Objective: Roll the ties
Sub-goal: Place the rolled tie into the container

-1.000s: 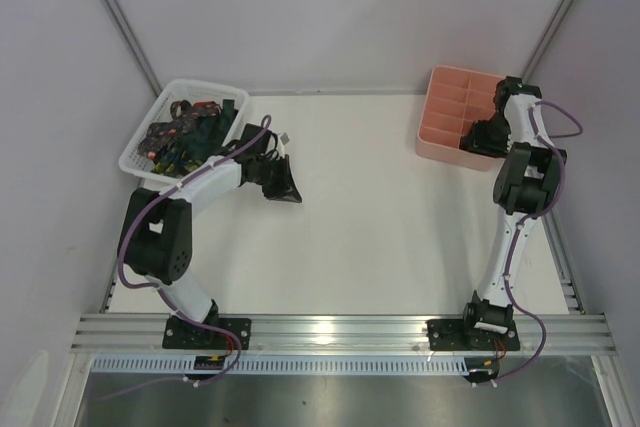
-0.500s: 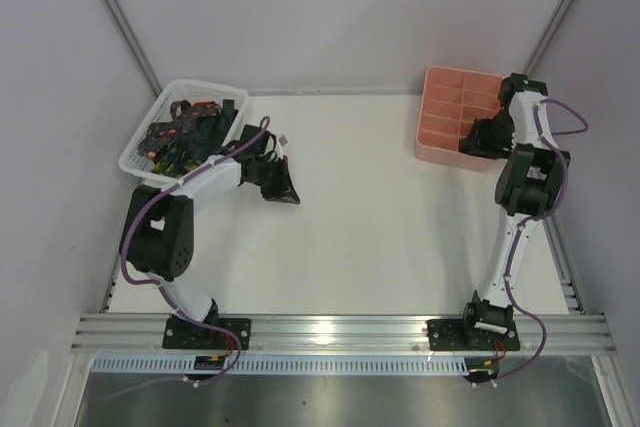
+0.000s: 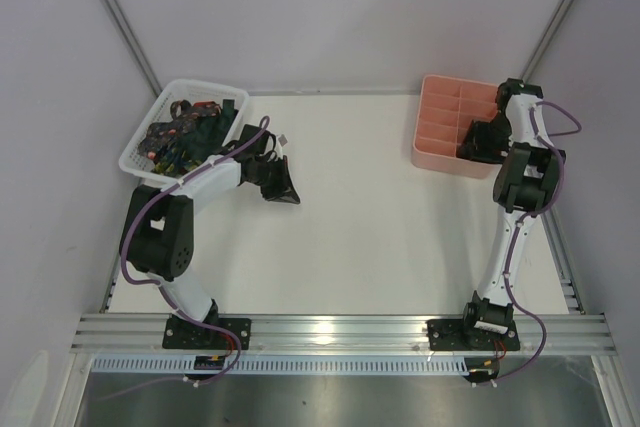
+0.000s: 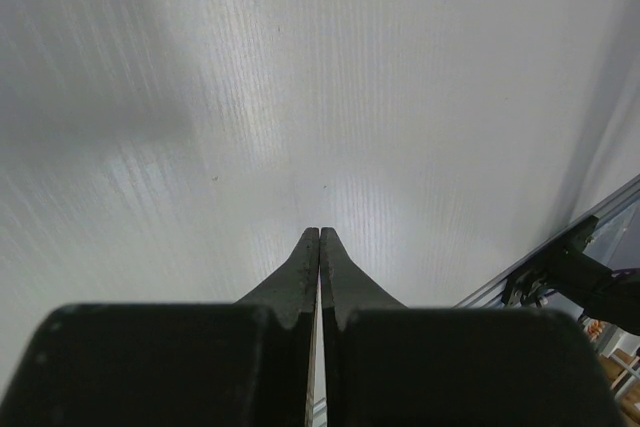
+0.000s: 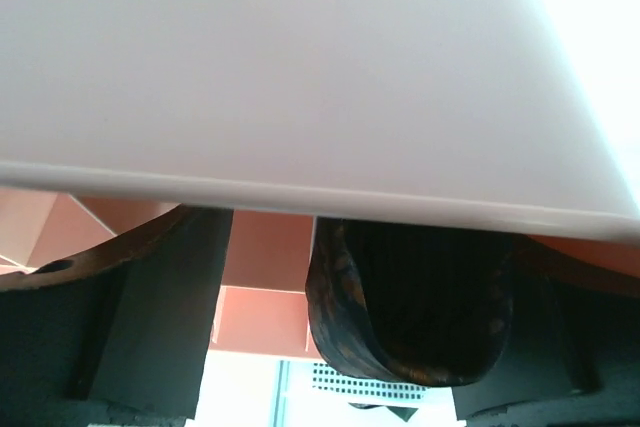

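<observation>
A rolled brown tie (image 5: 410, 317) with a fine reddish pattern sits between my right gripper's (image 5: 340, 347) fingers, inside the pink tray (image 3: 440, 117). The jaws stand open. A gap shows between the left finger (image 5: 150, 317) and the roll, which lies close to the other finger. In the top view this gripper (image 3: 478, 142) hangs over the tray's near right compartments and hides the roll. Several more ties (image 3: 185, 132) lie tangled in the white basket (image 3: 165, 97). My left gripper (image 3: 287, 190) is shut and empty, low over the white table right of the basket, fingertips (image 4: 319, 237) pressed together.
The white basket stands at the table's far left corner and the pink tray at the far right. An aluminium rail (image 3: 340, 327) runs along the near edge by both arm bases. Grey walls close in the table's sides and back.
The right gripper has opened wider around the rolled tie and shifted a little left. The pink tray has slid slightly left with it. The left arm has barely moved.
</observation>
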Controlling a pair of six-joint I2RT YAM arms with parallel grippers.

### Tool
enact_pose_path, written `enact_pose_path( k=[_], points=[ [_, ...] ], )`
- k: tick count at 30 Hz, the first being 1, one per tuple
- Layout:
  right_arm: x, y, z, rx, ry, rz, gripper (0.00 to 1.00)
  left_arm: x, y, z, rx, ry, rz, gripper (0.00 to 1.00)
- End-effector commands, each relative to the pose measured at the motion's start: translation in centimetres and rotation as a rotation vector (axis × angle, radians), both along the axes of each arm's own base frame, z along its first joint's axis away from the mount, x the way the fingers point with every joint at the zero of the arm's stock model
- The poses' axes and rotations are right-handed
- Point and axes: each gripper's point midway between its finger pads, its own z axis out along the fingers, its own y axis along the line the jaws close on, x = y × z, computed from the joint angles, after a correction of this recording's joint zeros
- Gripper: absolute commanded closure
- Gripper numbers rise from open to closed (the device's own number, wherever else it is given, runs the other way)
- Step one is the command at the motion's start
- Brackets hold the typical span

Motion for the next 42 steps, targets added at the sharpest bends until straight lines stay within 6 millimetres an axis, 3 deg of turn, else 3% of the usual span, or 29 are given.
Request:
enact_pose_path(
  k=[1, 2, 4, 5, 8, 21, 24, 27, 33, 39, 42],
  points=[
    [-1.2, 0.1, -0.4, -0.008, 0.045, 0.036, 0.2, 0.5, -0.2, 0.7, -0.027, -0.029, -0.004, 0.98],
    [-1.1, -0.1, -0.1, -0.022, 0.032, 0.036, 0.2, 0.6, -0.1, 0.7, -0.025, -0.03, -0.001, 0.98],
    [-1.2, -0.4, 1.1, -0.049, 0.016, 0.043, 0.02, 0.5, -0.2, 0.7, -0.031, -0.027, -0.002, 0.98],
    [-1.4, -0.6, 1.3, -0.055, 0.019, 0.047, 0.0, 0.6, -0.2, 0.6, -0.032, -0.027, -0.002, 0.98],
    [-2.5, -0.5, 1.5, -0.048, 0.048, 0.065, 0.0, 1.0, -0.3, 0.6, -0.034, -0.031, -0.001, 0.98],
    [-3.4, -0.8, 3.0, -0.052, 0.07, 0.093, 0.0, 1.0, 0.0, 0.5, -0.039, -0.027, 0.008, 0.98],
    [-4.4, -1.9, 3.4, -0.099, 0.108, 0.106, 0.0, 0.9, 0.3, 0.4, -0.03, -0.026, 0.018, 0.98],
    [-5.4, -1.3, 3.9, -0.082, 0.113, 0.117, 0.0, 0.9, 0.3, 0.3, -0.032, -0.023, 0.014, 0.98],
    [-6.2, -0.9, 3.2, -0.075, 0.138, 0.142, 0.0, 1.4, 0.0, 0.3, -0.046, -0.015, 0.004, 0.98],
    [-6.5, -2.0, 4.2, -0.12, 0.122, 0.164, 0.0, 1.5, 0.0, 0.3, -0.042, -0.024, 0.001, 0.98],
    [-6.4, -1.6, 4.7, -0.101, 0.118, 0.182, 0.0, 1.2, 0.1, 0.1, -0.039, -0.013, -0.004, 0.98]
  ],
)
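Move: The rolled tie already stands in the container's near right compartment, between the right hand's parted fingers: its middle is about 2 cm back, 1 cm left and 2 cm below that hand. The container's middle lies some 5 cm ahead and 5 cm left; the empty compartment next in front of the tie is about 3 cm ahead and 1 cm left. From the left hand the tie lies roughly 12 cm ahead, 38 cm right and slightly lower. The tie is left standing in its compartment as the right fingers spread fully at once, the front finger clear of it and the back one close against it. The right hand then backs towards the robot about 2.5 cm in two stretches, rising some 1.5 cm and shifting about 1 cm right, with a slight counter-clockwise turn; the back finger seems to bear on the container's near end. ##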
